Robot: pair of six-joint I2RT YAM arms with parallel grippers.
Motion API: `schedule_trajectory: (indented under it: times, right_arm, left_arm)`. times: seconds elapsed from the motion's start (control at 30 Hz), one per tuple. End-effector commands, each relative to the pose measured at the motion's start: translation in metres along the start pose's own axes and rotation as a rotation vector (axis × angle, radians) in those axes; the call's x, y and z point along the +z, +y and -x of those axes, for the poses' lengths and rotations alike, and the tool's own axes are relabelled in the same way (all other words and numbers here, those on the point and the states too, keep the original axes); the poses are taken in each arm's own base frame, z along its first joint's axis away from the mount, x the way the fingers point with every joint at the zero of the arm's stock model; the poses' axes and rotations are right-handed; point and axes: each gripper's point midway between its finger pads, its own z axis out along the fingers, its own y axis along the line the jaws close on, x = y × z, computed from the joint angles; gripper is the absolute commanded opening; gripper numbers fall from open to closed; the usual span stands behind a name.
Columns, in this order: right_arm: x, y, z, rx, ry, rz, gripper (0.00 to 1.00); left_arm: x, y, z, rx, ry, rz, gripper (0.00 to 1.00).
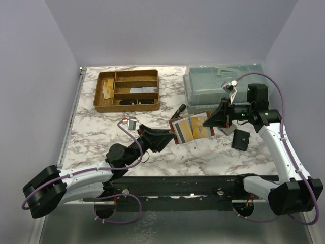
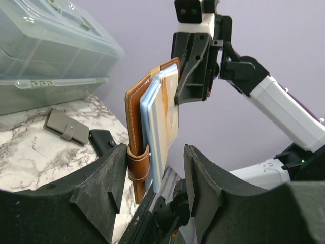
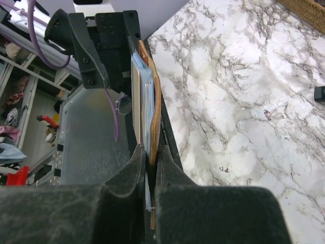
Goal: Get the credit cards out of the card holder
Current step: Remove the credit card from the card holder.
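The reddish-brown card holder (image 1: 179,133) hangs open above the table, with tan credit cards (image 1: 189,128) and a light blue one showing in its pockets. My right gripper (image 1: 212,122) is shut on its right end; in the right wrist view the jaws (image 3: 151,162) pinch the leather edge (image 3: 156,112) and the cards (image 3: 138,96) together. My left gripper (image 1: 163,136) is open at the holder's left end. In the left wrist view the holder (image 2: 133,114) and its cards (image 2: 165,119) stand between the fingers of that gripper (image 2: 155,173). The strap sits close to the left finger, and a gap separates the cards from the right finger.
A gold-brown divided tray (image 1: 127,90) stands at the back left and a clear plastic box (image 1: 223,84) at the back right. A small black pouch (image 1: 240,139) and a grey flat piece (image 2: 66,127) lie on the marble under the right arm.
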Motion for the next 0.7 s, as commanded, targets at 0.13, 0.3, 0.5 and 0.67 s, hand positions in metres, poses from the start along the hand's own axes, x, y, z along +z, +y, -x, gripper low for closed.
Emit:
schedule_trajectory:
  times: [0.13,0.3,0.5,0.67]
  right_arm:
    - [0.001,0.004,0.008,-0.034,0.004,0.003,0.0]
    - [0.001,0.013,0.009,-0.037,0.001,0.044,0.0]
    - [0.0,0.018,0.009,-0.038,0.001,0.069,0.0]
    - [0.0,0.023,0.009,-0.045,-0.001,0.094,0.0]
  left_arm:
    - [-0.004,-0.001,0.012,0.009,-0.048,0.014,0.55]
    - [0.0,0.004,0.008,0.018,-0.033,0.034,0.57]
    - [0.005,0.014,0.002,0.032,-0.012,0.066,0.72]
    - [0.005,0.024,-0.001,0.041,-0.01,0.099,0.78]
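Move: The credit cards sit fanned in the open brown card holder; their nearer ones are about 6 cm right, 2 cm forward and 3 cm above the left hand, the holder's middle some 9 cm right, 3 forward and 4 up. From the right hand, gripping its far edge, those cards lie roughly 11 cm left and 3 back. On the table, about 15 cm below the left hand, a black stand is 14 cm ahead and 3 right. The holder with its cards stays pinched in the closed right fingers, held almost in place, while the left hand, close to its near edge, rises about 1 cm, then sinks some 3 cm and eases forward by 1 cm. As it sinks, the half-open left fingers spread further, to about three-quarters open, without gripping a card. ##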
